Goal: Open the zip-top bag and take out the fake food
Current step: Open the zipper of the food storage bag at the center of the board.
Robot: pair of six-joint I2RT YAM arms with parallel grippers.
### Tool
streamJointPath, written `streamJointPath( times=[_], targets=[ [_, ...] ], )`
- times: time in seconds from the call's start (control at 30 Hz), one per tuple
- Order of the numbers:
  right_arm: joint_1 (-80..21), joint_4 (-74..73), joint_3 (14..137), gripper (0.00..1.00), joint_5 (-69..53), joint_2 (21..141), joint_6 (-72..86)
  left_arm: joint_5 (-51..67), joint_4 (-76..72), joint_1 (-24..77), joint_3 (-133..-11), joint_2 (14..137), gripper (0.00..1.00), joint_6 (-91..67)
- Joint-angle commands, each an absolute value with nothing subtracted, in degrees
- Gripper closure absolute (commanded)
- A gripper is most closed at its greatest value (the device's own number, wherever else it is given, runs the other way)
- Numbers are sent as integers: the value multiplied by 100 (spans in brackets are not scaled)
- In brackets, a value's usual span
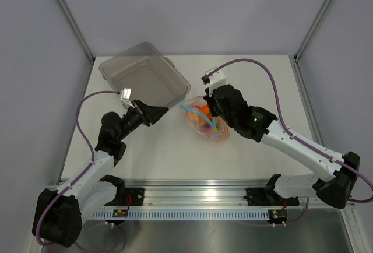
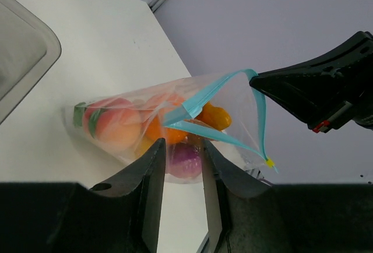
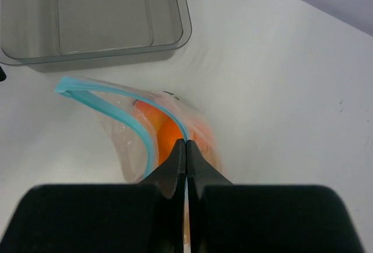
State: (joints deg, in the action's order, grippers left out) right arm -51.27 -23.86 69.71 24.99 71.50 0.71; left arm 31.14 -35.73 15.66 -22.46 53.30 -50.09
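Note:
The zip-top bag [image 1: 205, 123] lies mid-table with its mouth open, the light-blue zip strip [image 3: 140, 127] spread in a loop. Inside is the fake food: a peach piece [image 2: 113, 126], an orange one [image 2: 217, 116] and a purple one [image 2: 185, 161]. My right gripper [image 3: 186, 146] is shut on one side of the zip strip and holds that edge up; it shows as a black shape [image 2: 326, 90] in the left wrist view. My left gripper [image 2: 182, 151] stands only slightly open just short of the bag's lower edge with nothing between its fingers. From above it [image 1: 165, 111] sits left of the bag.
A rigid clear tub [image 1: 143, 78] stands at the back left, close behind the left gripper, and also shows in the right wrist view [image 3: 93, 14]. Walls close in the table at the back and both sides. A rail [image 1: 198, 200] runs along the near edge.

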Motion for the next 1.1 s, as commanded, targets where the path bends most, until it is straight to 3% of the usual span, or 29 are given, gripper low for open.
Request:
streamJointPath(
  times=[0.0, 0.23, 0.43, 0.7, 1.07],
  targets=[
    [-5089, -2364, 7066, 100, 2593, 7189, 439, 2514, -3059, 1854, -2391, 4879, 67, -5212],
    [-5098, -2391, 7119, 100, 2461, 7286, 580, 1952, -2725, 2416, -2259, 4201, 67, -5308],
    [-5089, -2303, 7049, 100, 2426, 7181, 624, 1521, -2847, 2891, -2320, 4666, 68, -6020],
    [-5089, -2241, 7023, 100, 2391, 7172, 677, 1170, -3331, 3875, -2417, 5475, 45, -6030],
    [-5089, -2127, 6961, 100, 2329, 7119, 703, 519, -3464, 4315, -2443, 5766, 32, -6109]
  ],
)
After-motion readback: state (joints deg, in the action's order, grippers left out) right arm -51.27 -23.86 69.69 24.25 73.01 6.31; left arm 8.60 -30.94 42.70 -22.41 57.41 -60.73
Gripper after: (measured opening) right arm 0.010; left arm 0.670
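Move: The bag's near blue zip strip has its middle about 14 cm to the right of the left hand, 1 cm ahead and slightly lower. The yellow zipper slider hangs some 22 cm right and 5 cm back; the clear bin lies about 19 cm ahead and 9 cm left, on the table. From the right hand, already pinching the far strip, the near strip's middle is roughly 4 cm back, 3 cm left and 4 cm below. The bag's far zip strip stays pinched in the right fingers, which sink only about 1 cm. Towards the near strip the left hand first draws back and up a few centimetres, then swings right and down, ending some 9 cm right, 5 cm back and 3.5 cm lower; the fingers tip down about 15 degrees and spread wide. ##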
